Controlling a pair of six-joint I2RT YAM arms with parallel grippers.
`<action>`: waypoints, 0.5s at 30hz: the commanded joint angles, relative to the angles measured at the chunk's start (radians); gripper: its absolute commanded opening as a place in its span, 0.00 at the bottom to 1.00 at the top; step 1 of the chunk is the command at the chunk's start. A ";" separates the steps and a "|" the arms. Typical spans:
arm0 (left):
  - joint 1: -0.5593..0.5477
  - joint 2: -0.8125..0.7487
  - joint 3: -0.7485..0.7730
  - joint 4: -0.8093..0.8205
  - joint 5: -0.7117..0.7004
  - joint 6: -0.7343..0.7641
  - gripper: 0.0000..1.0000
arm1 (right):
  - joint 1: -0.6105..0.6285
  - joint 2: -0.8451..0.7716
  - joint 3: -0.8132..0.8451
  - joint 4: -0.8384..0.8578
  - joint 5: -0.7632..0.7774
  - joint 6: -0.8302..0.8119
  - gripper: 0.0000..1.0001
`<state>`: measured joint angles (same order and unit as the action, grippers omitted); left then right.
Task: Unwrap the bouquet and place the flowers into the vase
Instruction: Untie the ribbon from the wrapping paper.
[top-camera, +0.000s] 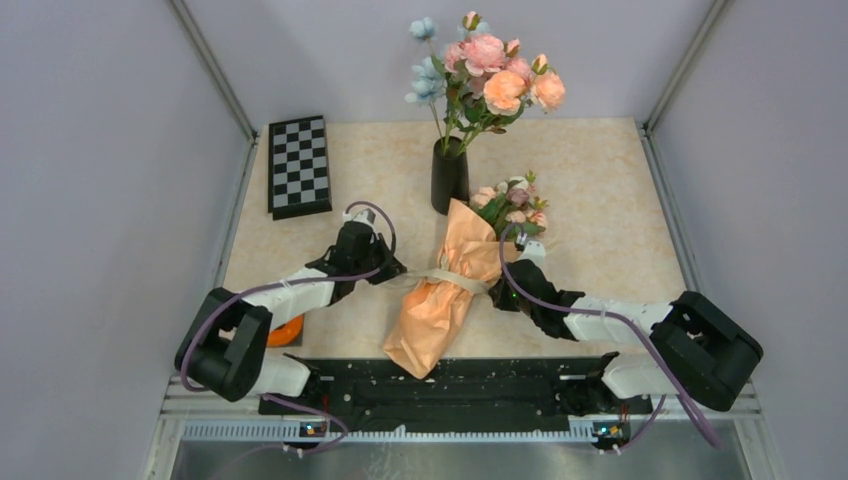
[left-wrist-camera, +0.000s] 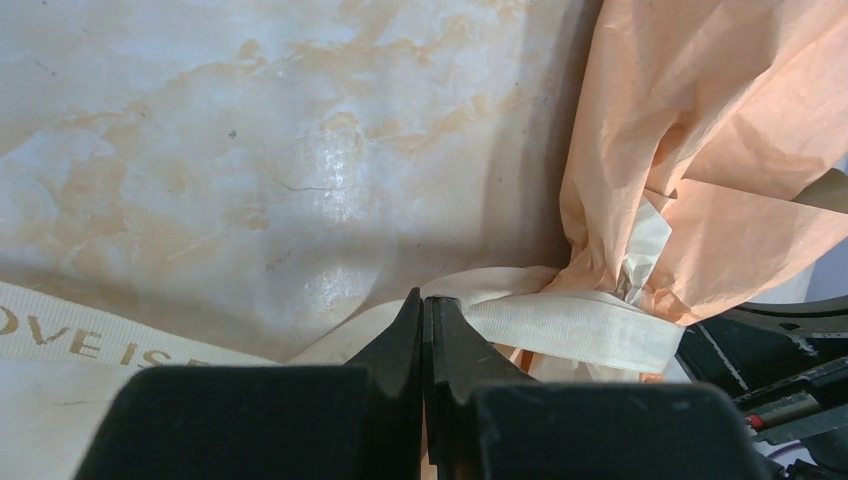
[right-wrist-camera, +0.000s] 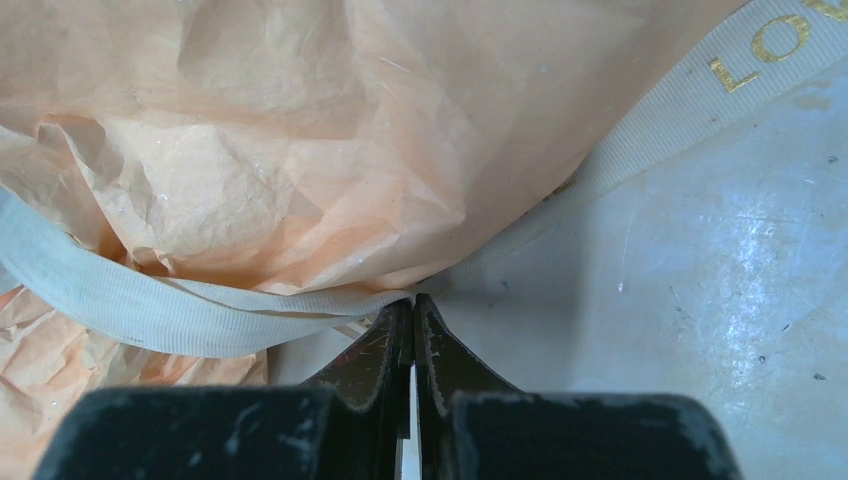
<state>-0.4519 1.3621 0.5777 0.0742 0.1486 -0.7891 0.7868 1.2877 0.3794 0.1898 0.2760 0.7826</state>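
Note:
The bouquet lies on the table in its peach paper cone, the flowers pointing toward the back, next to the black vase. A cream ribbon is tied round the cone's middle. My left gripper is at the cone's left side, shut on a strand of the ribbon that meets its tips. At the cone's right side my right gripper is likewise shut, and the ribbon runs into its tips.
A taller pink, orange and pale-blue bunch stands in the vase. A folded chessboard lies at the back left. An orange object sits under the left arm. Printed ribbon tails trail on the table.

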 joint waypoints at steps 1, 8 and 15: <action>0.025 0.023 0.001 0.035 -0.021 0.034 0.00 | -0.011 0.004 -0.004 -0.030 0.025 -0.016 0.00; 0.025 -0.023 0.028 -0.025 -0.036 0.081 0.45 | -0.011 -0.021 0.012 -0.048 0.002 -0.048 0.13; 0.024 -0.145 0.066 -0.159 -0.092 0.187 0.67 | -0.011 -0.139 0.012 -0.153 0.048 -0.082 0.42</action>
<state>-0.4301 1.3071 0.5911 -0.0216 0.1036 -0.6842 0.7868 1.2316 0.3798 0.1078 0.2817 0.7353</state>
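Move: The ribbon is tied around the paper wrapping. The middle of its band lies about 10 cm to the left hand's right, 2 cm back and a few centimetres lower; from the right hand it is some 6 cm left and 3 cm ahead. The wrapping's middle is roughly 9 cm to the right hand's left, about level with it. The flower heads are around 19 cm ahead and 3 cm right of the right hand. The black vase stands about 16 cm ahead of the left hand and 8 cm to its right. Both hands let go of the ribbon pinched between their shut fingers. The left dips about 1 cm, opens to roughly two-thirds as it eases some 2 cm left, away from the wrapping, then rises about 1 cm. The right hand holds still at first, then opens more slowly to about a third, easing about 1 cm right and slightly back. ##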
